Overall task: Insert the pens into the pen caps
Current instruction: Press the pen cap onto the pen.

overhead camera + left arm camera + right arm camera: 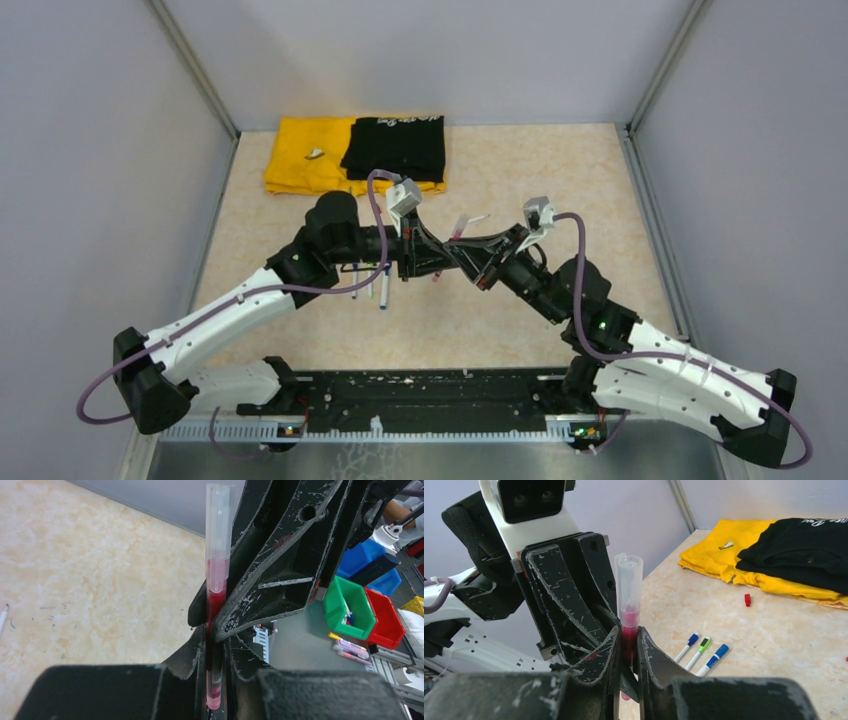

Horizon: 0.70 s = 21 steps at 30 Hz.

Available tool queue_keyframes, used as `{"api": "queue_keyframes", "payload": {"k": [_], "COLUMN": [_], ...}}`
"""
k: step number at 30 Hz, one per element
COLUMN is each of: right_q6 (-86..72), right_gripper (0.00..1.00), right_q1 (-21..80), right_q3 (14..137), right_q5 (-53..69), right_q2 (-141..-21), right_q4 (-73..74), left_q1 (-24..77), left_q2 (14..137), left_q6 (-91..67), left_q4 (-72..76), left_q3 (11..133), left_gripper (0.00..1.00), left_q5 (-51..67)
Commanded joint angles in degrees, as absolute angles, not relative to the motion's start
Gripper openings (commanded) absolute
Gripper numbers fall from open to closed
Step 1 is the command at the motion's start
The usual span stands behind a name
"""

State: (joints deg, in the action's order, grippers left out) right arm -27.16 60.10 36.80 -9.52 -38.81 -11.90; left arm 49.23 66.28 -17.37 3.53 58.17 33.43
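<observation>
One red pen (218, 555) stands between both grippers above the table's middle, its clear white end (629, 582) pointing up. My left gripper (216, 650) is shut on the pen's lower part, and a pink end (214, 700) shows below. My right gripper (629, 635) is shut on the red stretch just above. The pen's clear top end looks like a cap. Three capped pens, blue (687, 647), green (700, 652) and blue (713, 658), lie side by side on the table. A loose red pen cap (747, 600) lies near the cloths.
A folded yellow cloth (300, 160) and a black one (395, 145) lie at the back of the table. Grey walls close in the left, back and right sides. Off the table, green (350, 605), red (385, 617) and blue (365, 555) bins show.
</observation>
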Motion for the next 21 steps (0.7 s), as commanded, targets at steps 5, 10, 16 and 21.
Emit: {"api": "queue_keyframes", "payload": {"k": [5,10,16,21], "right_q6": [-18.59,-12.52,-12.92,-17.47], "right_gripper": [0.23,0.36,0.46,0.55], "right_q1": [63.55,62.02,49.01,40.08], "right_q3": [49.33,57.02,62.61,63.19], "right_q5": [-4.3,-2.1,17.17,28.28], "right_q2": [-43.9,-42.91,-42.71,-44.35], "right_q4": [5.48,10.29,10.68,4.28], "left_q1": [47.13,47.11,47.12,47.13], "left_q2": [65.56,63.65,62.91,62.61], "left_q6": [-19.15,-19.04,-18.63,-18.48], "left_q4": [20.5,19.24,18.39,18.2], "left_q3": [63.37,61.73,61.77,61.85], "left_gripper": [0.0,0.0,0.0,0.0], "left_q5": [34.65,36.49,37.52,38.04]}}
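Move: The pen stands upright in the left fingers, its clear cap centred some 7 cm above that hand and a centimetre or so ahead. The right fingers are shut around the barrel just under the cap, which is about 5 cm above them and 1 cm ahead. From the right hand, the nearest blue-capped pen lies on the table roughly 10 cm ahead, 15 cm left and 31 cm down. Upward with both hands together, about 8 cm: the left keeps its pinch on the pen and tips back some 15 degrees. The right lets go of the barrel just below the cap, its fingers spreading from nearly shut to about half open as it climbs; it draws back a little midway, recovers, then eases about 2 cm to the right, off the pen, its wrist tilting up. ##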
